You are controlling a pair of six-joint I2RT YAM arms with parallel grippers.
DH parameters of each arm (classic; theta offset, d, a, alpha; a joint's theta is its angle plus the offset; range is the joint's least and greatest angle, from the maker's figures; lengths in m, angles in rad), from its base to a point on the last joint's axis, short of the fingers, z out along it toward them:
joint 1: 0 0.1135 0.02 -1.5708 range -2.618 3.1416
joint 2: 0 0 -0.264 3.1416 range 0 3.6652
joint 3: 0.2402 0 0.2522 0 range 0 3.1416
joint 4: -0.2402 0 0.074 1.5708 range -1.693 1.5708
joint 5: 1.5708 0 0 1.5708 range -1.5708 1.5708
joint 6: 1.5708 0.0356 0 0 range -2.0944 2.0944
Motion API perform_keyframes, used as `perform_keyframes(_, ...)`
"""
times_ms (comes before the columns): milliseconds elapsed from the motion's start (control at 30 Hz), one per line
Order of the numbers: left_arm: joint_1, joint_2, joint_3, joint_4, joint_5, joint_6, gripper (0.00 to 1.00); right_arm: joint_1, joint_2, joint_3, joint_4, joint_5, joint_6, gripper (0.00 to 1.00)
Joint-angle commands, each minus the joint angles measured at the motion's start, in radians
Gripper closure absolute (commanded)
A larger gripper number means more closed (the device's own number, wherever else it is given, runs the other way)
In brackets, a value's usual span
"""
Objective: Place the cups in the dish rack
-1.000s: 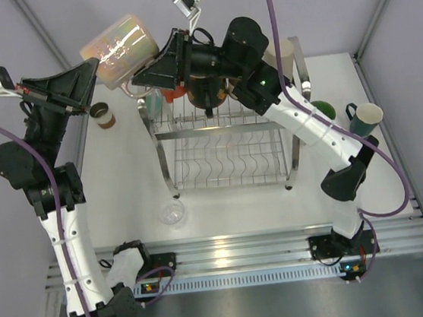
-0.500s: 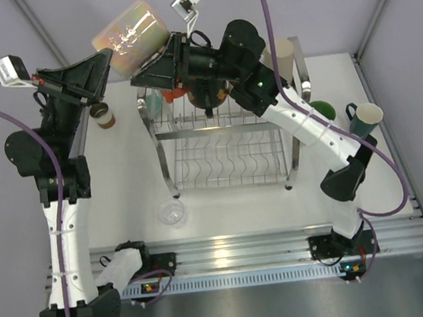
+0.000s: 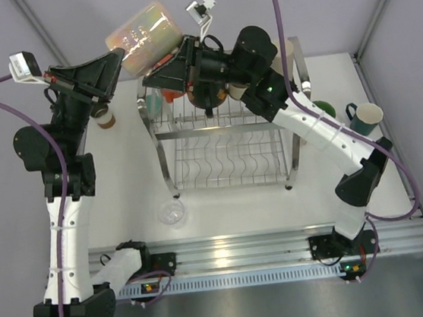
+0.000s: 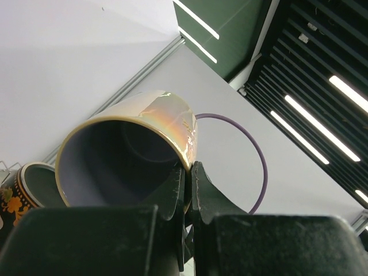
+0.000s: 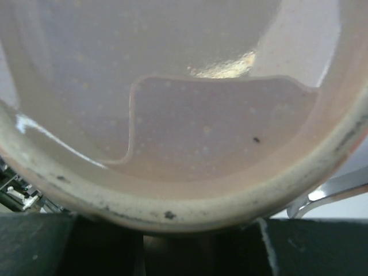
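Note:
A large pink iridescent cup (image 3: 144, 34) hangs tilted in the air above the back left corner of the chrome dish rack (image 3: 227, 157). My left gripper (image 3: 116, 58) is shut on its rim (image 4: 187, 144), one finger inside the mouth and one outside. My right gripper (image 3: 158, 74) sits against the cup's base (image 5: 190, 115), which fills the right wrist view and hides how its jaws stand. A black patterned cup (image 3: 208, 94) sits on the rack's upper tier, with an orange cup (image 3: 175, 95) beside it.
A brown paper cup (image 3: 104, 117) stands left of the rack and a clear cup (image 3: 172, 213) in front of it. A green cup (image 3: 322, 109) and a teal cup (image 3: 363, 117) stand to the right. A tall beige cup (image 3: 285, 52) is at the rack's back right post.
The pink cup has shifted right, carried by my left gripper. My right arm has followed its base slightly rightward.

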Motion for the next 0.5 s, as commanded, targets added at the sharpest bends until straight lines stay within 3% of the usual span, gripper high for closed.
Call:
perform_keyframes(0, -0.015, -0.006, -0.005, 0.107, 0.068, 0.046, 1.00, -0.003, -0.073, -0.048, 0.107, -0.019, -0.002, 1.00)
perform_keyframes(100, -0.017, -0.015, -0.020, 0.113, 0.073, 0.049, 0.97, -0.001, -0.096, -0.061, 0.115, -0.002, -0.017, 1.00)
perform_keyframes(367, -0.017, -0.037, -0.042, 0.141, 0.071, 0.040, 0.67, -0.006, -0.171, -0.103, 0.132, 0.054, -0.049, 1.00)
perform_keyframes(467, -0.017, -0.040, -0.043, 0.152, 0.069, 0.034, 0.60, -0.008, -0.179, -0.101, 0.129, 0.064, -0.054, 1.00)
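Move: The pearly mug is held between both hands: its middle is about 4 cm right, 2 cm ahead and 1 cm above the left hand, which pinches the rim. From the right hand it is some 3 cm ahead and 7 cm up. The rack's upper tier centres 16 cm right of that hand, 9 ahead, 12 below; on it the black cup stands 11 right, 10 ahead, 9 below. Left fingers open off the rim as both hands ease about 1.5 cm down-right, right still gripping the handle. ##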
